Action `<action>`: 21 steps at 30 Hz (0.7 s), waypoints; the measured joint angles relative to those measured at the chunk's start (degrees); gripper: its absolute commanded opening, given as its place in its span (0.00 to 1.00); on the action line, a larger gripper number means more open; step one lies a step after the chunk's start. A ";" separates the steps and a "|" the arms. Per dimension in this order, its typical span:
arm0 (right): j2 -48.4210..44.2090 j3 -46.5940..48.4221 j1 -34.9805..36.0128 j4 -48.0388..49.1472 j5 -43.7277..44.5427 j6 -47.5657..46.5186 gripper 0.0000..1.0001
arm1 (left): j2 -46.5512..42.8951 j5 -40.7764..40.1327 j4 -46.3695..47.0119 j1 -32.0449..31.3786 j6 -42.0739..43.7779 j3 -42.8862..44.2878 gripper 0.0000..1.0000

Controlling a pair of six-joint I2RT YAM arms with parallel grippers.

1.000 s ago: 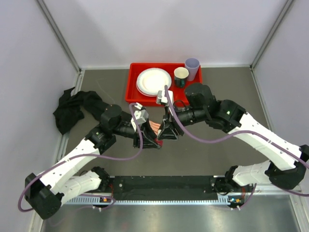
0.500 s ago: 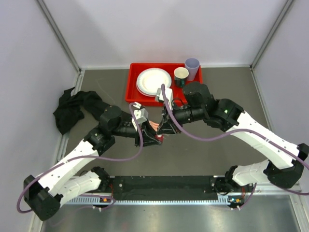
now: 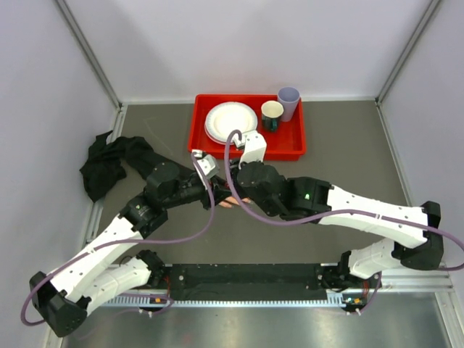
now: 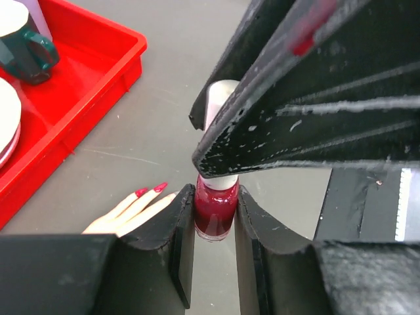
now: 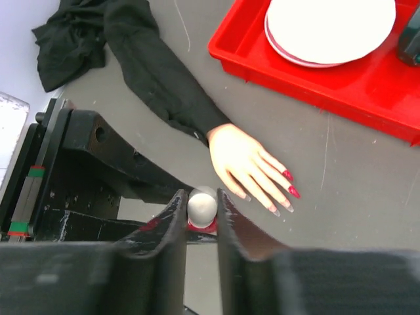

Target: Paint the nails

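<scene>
A pale mannequin hand (image 5: pixel 244 163) with a black sleeve (image 5: pixel 154 75) lies flat on the table. Two of its nails (image 5: pixel 290 184) are dark red and the others look pale grey. My left gripper (image 4: pixel 215 203) is shut on a dark red nail polish bottle (image 4: pixel 214 215) and holds it upright just right of the hand's fingers (image 4: pixel 128 210). My right gripper (image 5: pixel 201 200) is shut on the bottle's white cap (image 5: pixel 202 206) from above. Its fingers (image 4: pixel 308 98) fill the upper right of the left wrist view. In the top view both grippers meet over the hand (image 3: pixel 229 204).
A red tray (image 3: pixel 290 145) at the back holds a white plate (image 3: pixel 230 121), a dark green mug (image 3: pixel 272 113) and a lilac cup (image 3: pixel 288 98). The sleeve's bunched black cloth (image 3: pixel 101 165) lies at the left. Grey walls stand close on three sides.
My right arm has swung left and down, and its gripper now sits over the bottle's cap. My left arm has moved toward the back and slightly down with the bottle.
</scene>
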 measured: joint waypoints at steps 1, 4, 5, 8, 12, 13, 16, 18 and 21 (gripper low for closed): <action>0.09 0.00 0.02 0.33 0.15 -0.28 0.41 | 0.00 0.13 0.04 0.15 0.00 0.00 0.00; -1.14 -0.11 -0.48 -0.17 -3.82 -3.10 0.55 | 0.00 -0.57 0.79 1.33 -0.22 0.00 0.00; -1.97 -0.17 -1.07 -0.22 -6.60 -4.66 0.56 | 0.00 -0.37 0.92 1.77 -0.24 0.00 0.00; -5.51 -0.17 -3.76 -0.61 -15.28 -8.46 0.62 | 0.00 2.38 1.51 2.23 -0.44 0.00 0.00; -10.64 -0.11 -8.59 -2.36 -30.18 -14.88 0.63 | -0.02 9.79 2.73 2.23 -1.33 0.00 0.00; -11.58 -0.02 -9.64 -3.04 -34.27 -16.39 0.63 | 0.04 12.26 3.41 2.23 -1.90 0.00 0.00; -12.33 0.98 -12.33 -5.64 -45.94 -20.87 0.63 | 0.79 20.37 6.40 2.23 -3.98 0.00 0.00; -12.07 1.44 -13.97 -6.91 -51.78 -22.99 0.62 | 2.21 26.36 8.79 2.23 -6.12 0.00 0.00; -11.04 1.95 -17.42 -8.59 -60.50 -25.44 0.61 | 4.83 34.36 11.06 2.21 -9.25 0.00 0.00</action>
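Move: The white cap is still between the right fingers, with the red bottle just ahead of and below it; the rubber hand lies about 12 cm ahead, 4 cm left and 22 below, and the red tray's middle about 37 ahead and 4 right, at the same depth. The left hand still pinches the bottle's red body, its cap some 2 cm back, 1 cm right and 1 cm above. The right fingers open and let go of the white cap while that hand draws back about 7 cm, rising some 4 cm and drifting a little left, its wrist swinging nearly 50 degrees counter-clockwise. The left hand keeps its pinch on the red bottle; after easing about 1 cm forward it carries the bottle back too, ending some 7.5 cm back, slightly right and up, turned some 30 degrees clockwise, away from the rubber hand. ##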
